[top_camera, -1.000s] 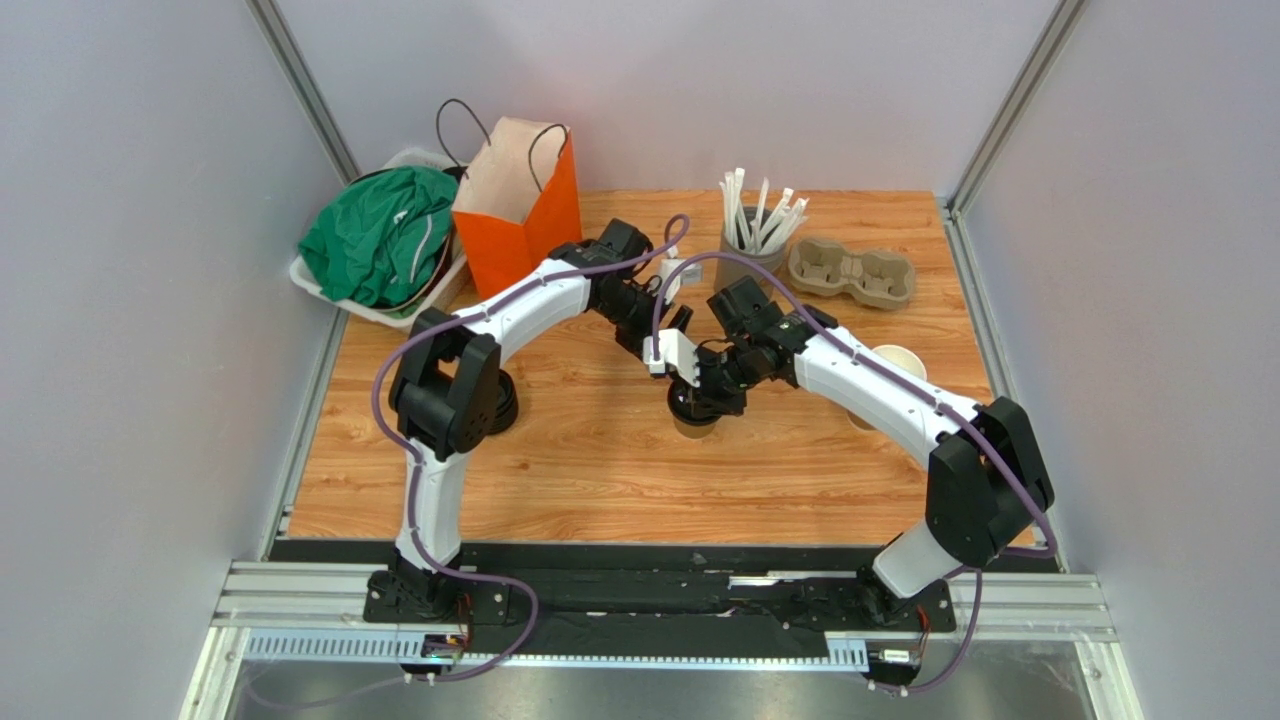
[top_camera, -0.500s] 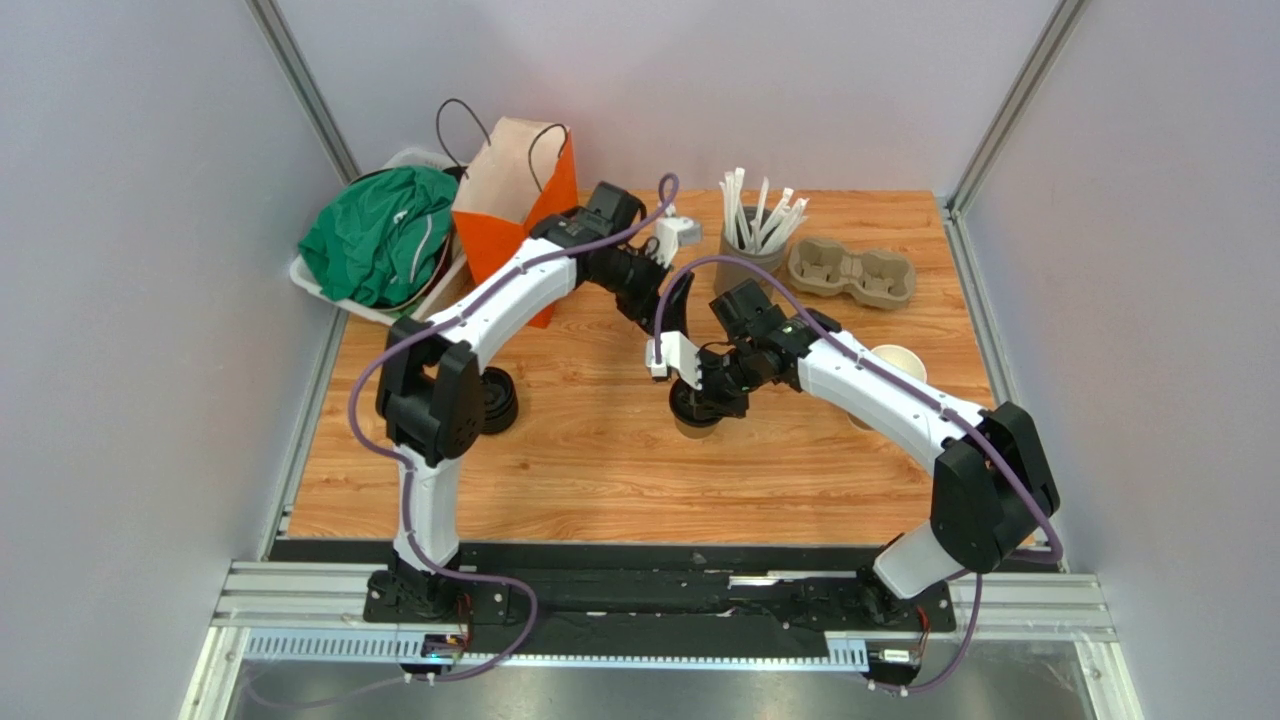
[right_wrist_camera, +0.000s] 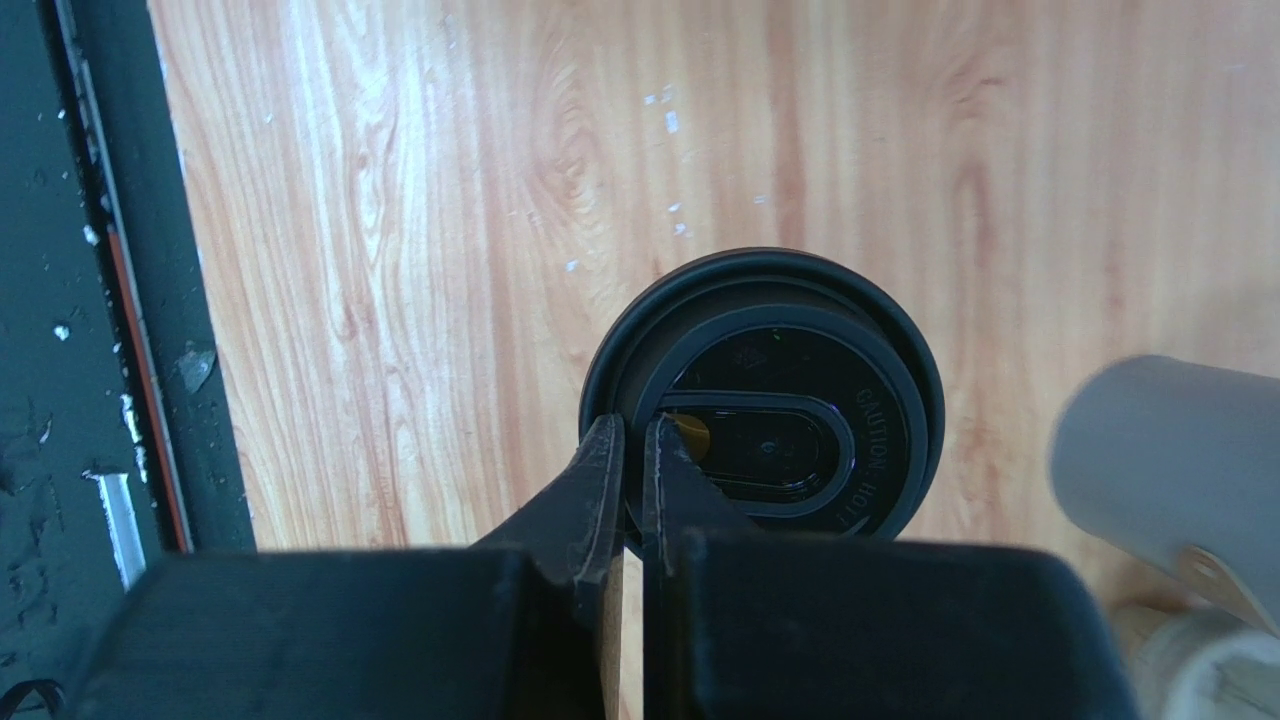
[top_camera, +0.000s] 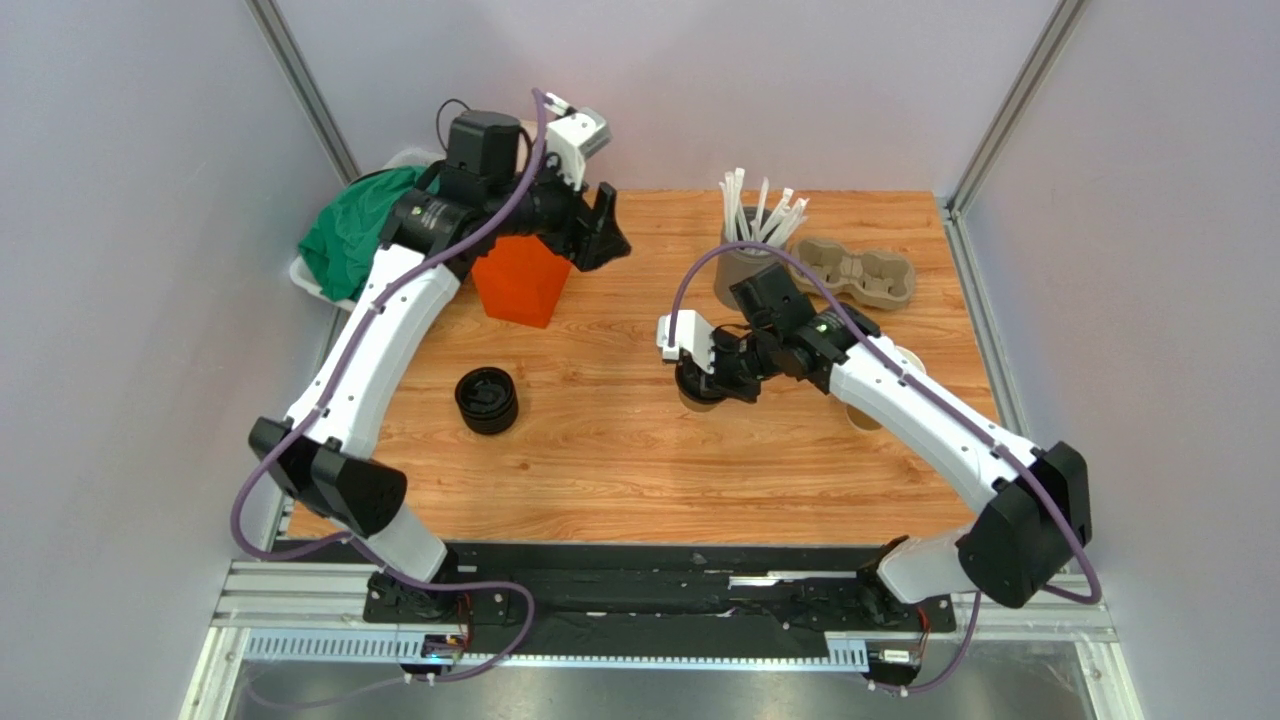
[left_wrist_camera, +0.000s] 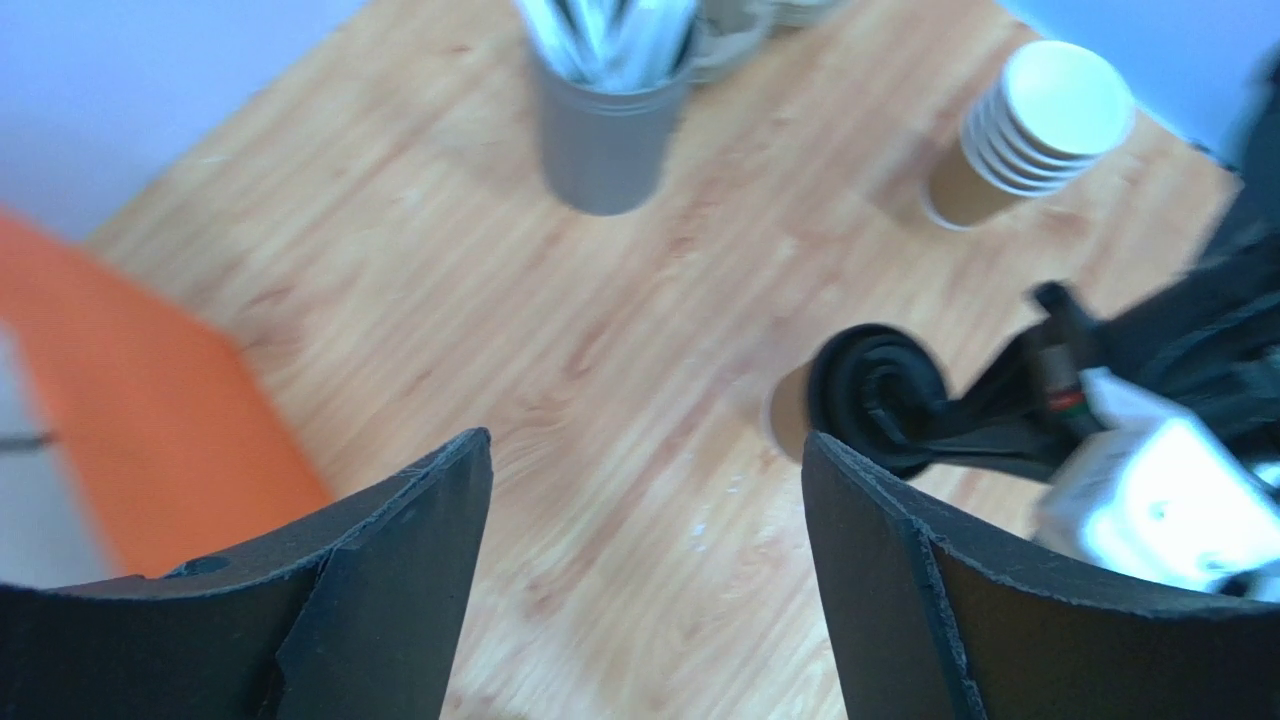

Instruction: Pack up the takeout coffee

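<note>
The takeout coffee (top_camera: 694, 395) hangs just above mid-table: a tan paper cup wearing its black lid (right_wrist_camera: 781, 398). In the left wrist view the coffee (left_wrist_camera: 864, 402) shows at the right. My right gripper (top_camera: 709, 375) sits at the cup's near side. Its jaws (right_wrist_camera: 631, 432) are shut on the lid's rim, one finger outside and one just inside the raised edge. My left gripper (top_camera: 598, 230) hangs high beside the orange bag (top_camera: 519, 278), far from the cup. It is open (left_wrist_camera: 646, 450) with only bare wood between the fingers.
A stack of black lids (top_camera: 486, 401) lies left of centre. The grey cup of straws (top_camera: 747, 252) and the cardboard cup carrier (top_camera: 854, 273) stand at the back right. A stack of tan cups (left_wrist_camera: 1029, 128) is right of the coffee. A green cloth in a white tray (top_camera: 361, 240) fills the back left.
My left arm has swung up and back to the left, from beside the cup to the orange bag, with its jaws a little wider. The right gripper stayed on the lid.
</note>
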You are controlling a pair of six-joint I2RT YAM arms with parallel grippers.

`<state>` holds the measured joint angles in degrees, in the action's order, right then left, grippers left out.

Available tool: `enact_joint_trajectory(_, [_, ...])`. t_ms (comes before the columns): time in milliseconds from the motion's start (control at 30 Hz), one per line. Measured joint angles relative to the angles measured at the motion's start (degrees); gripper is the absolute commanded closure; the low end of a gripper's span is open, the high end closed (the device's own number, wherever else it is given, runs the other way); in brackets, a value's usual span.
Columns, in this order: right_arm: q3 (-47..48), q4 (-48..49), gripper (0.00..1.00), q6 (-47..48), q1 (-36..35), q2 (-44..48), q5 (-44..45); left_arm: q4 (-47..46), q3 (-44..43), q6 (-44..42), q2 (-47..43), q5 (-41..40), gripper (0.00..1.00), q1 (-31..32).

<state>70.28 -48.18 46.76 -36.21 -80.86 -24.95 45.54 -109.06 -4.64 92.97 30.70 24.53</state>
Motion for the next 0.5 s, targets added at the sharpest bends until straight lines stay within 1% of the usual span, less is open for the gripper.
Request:
enact_joint_trajectory(100, [1.05, 0.09, 1.00, -1.09, 0.02, 2.34, 1.20, -0.46, 2.01, 0.02, -3.41, -6.23, 0.13, -1.05])
enact_joint_trajectory(233, [1.03, 0.02, 1.00, -3.06, 0.02, 5.25, 2.93, -1.22, 5.31, 0.22, -6.47, -14.23, 0.12, -2.32])
enact_joint_trajectory(400, [0.13, 0.48, 1.00, -4.13, 0.00, 7.50, 4.04, -3.08, 9.33, -0.13, -6.71, -22.29, 0.13, -4.63])
enact_joint_trajectory(500, [-1.09, 0.57, 1.00, -4.55, 0.02, 8.50, 4.02, -4.07, 10.14, -0.66, -5.46, -24.98, 0.14, -6.21])
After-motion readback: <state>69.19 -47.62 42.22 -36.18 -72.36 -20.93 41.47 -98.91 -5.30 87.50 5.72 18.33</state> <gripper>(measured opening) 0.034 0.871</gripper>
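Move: The orange paper bag's middle stands about 13 cm ahead of the empty left hand, 16 cm to its left and 22 cm below; the lid stack lies some 10 cm back, 20 cm left and 31 cm down. From the right hand, which already holds the lidded coffee cup in the air, the bag is about 26 cm ahead and 28 cm left, and the straw cup 23 cm ahead, 7 cm right. With its fingers wide open, the left hand swings some 11 cm to the left and about 5 cm forward towards the bag's opening, sinking slightly late on while it turns roughly 30 degrees counter-clockwise. The right hand keeps its shut fingertips pinched on the edge of the coffee cup's lid and raises the cup a further 4 cm or so, easing slightly to the right and levelling off at the end. ##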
